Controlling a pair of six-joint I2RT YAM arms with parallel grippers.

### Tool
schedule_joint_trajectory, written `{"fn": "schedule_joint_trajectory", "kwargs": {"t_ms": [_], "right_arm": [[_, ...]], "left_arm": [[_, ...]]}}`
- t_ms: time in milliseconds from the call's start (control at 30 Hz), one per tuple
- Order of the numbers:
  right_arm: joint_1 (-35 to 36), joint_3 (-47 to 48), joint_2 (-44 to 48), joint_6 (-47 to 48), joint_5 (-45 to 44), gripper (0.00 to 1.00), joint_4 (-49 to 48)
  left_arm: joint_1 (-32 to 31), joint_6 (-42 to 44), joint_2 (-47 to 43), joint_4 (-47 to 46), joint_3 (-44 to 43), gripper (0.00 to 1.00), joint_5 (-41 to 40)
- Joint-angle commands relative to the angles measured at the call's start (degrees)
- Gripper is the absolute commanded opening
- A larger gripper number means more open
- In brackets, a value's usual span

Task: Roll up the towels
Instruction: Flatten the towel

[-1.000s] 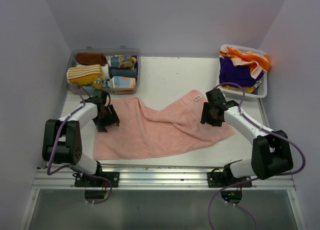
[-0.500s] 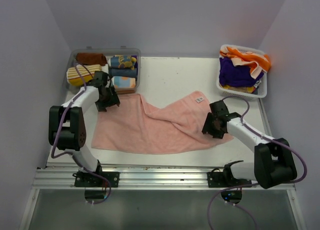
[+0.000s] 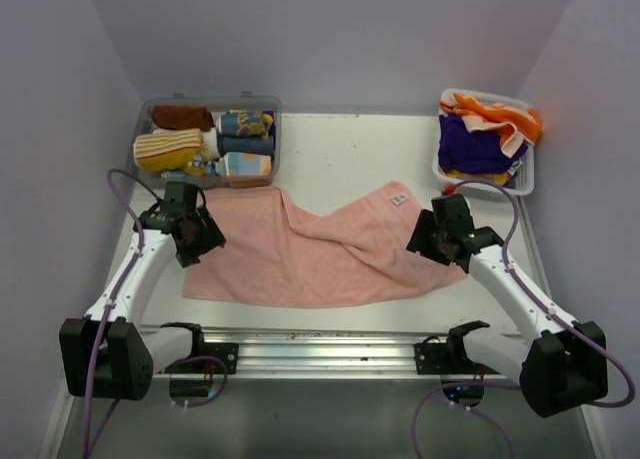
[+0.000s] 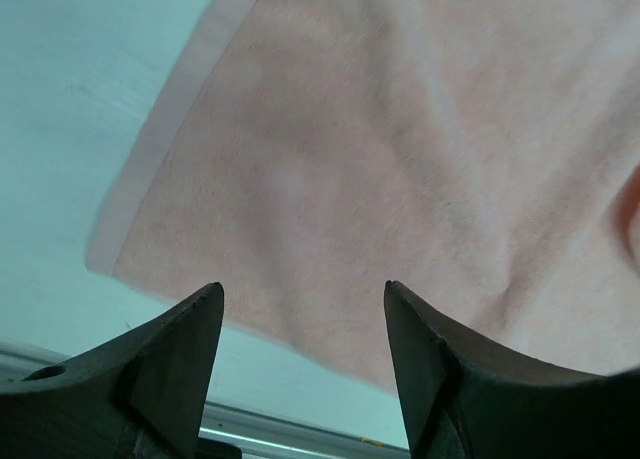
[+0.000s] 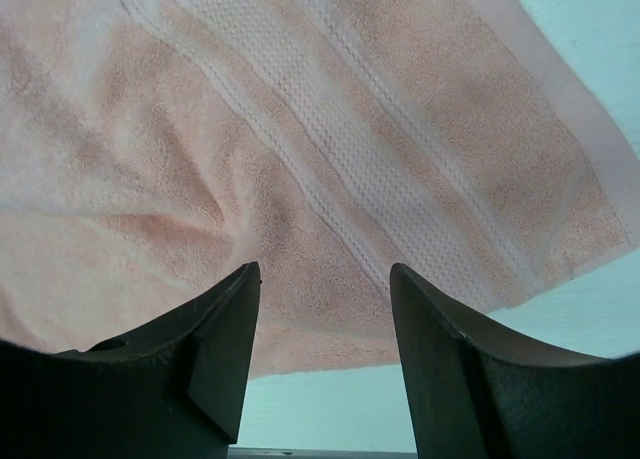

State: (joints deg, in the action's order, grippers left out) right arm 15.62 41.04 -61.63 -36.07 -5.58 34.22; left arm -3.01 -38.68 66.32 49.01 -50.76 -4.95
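A pink towel (image 3: 320, 254) with a white label (image 3: 398, 198) lies spread on the table, a raised fold running across its middle. My left gripper (image 3: 198, 243) hovers open over the towel's left end; in the left wrist view its jaws (image 4: 302, 287) stand apart above the pink cloth (image 4: 400, 159) near a corner, holding nothing. My right gripper (image 3: 431, 243) hovers open over the towel's right end; the right wrist view shows the jaws (image 5: 323, 269) apart above the woven band of the towel (image 5: 330, 149).
A clear bin (image 3: 272, 109) at the back left holds several rolled towels. A white basket (image 3: 528, 179) at the back right holds loose purple and orange towels. The metal rail (image 3: 330, 349) runs along the table's near edge.
The left gripper went up to the towel's far left corner, drew it out flatter, and has come back toward the near edge. The right gripper rose slightly over the towel's right end.
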Motion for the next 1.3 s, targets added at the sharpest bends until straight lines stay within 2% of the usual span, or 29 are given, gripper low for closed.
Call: {"fn": "schedule_joint_trajectory", "kwargs": {"t_ms": [0,167,333,500,667,800,933,1167,1267], "right_arm": [[0.03,1.41,-2.00,2.76,2.59,0.59,-0.11],[0.12,2.56,-10.26,3.99,5.41,0.59,-5.03],[0.03,4.04,-21.66,3.56,5.23,0.59,-10.39],[-0.15,7.91,-30.65,2.42,1.11,0.58,-11.10],[-1.11,11.08,-32.33,0.48,-1.00,0.58,-10.75],[-1.29,13.63,-31.89,0.13,-1.71,0.59,-9.61],[-1.20,14.16,-26.82,-0.14,0.13,0.59,-8.46],[-1.12,12.49,-18.72,1.35,0.84,0.60,-5.22],[-1.20,11.35,-16.35,1.71,1.01,0.60,-4.07]], "left_arm": [[0.19,-6.67,-0.24,-1.44,5.83,0.69,-0.24],[-0.33,-7.03,9.60,-9.71,10.77,0.68,0.38],[-0.33,-5.27,20.39,-17.19,8.23,0.67,0.38],[-0.25,-1.06,29.90,-18.95,-1.87,0.67,-0.59],[-0.25,4.03,35.53,-17.47,-12.14,0.67,-1.90],[-0.25,7.72,35.63,-15.19,-16.56,0.67,-3.05],[-0.25,8.71,28.54,-12.72,-15.60,0.70,-1.55],[1.16,0.29,17.44,-4.90,-7.97,0.70,-7.35],[1.25,-2.54,14.80,-7.60,-2.70,0.70,-8.76]]}}
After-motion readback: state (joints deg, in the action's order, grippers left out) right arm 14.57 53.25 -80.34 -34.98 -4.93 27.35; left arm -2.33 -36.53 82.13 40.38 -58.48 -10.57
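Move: The near left corner of the spread pink towel is about 8 cm back and 5 cm left of the left hand and 10 cm below; the clear bin's middle lies some 34 cm ahead, level sideways. From the right hand, the middle of the towel's woven band is about 7 cm ahead, 1 cm left and 8 cm down; the near right corner is 3 cm back and 9 cm right, and the label 18 cm ahead and 6 cm left. The left hand, fingers held open, sinks about 10 cm onto the towel's near left part while easing back a little and tipping its fingers back towards the base, then sweeps the cloth some 14 cm forward towards the clear bin before lifting off, drawing back slightly and levelling the wrist again. Alongside it the right hand, also open, goes down about 7 cm onto the towel's right end, slides it forward with a slight leftward drift, and rises straight back up to its starting height. ##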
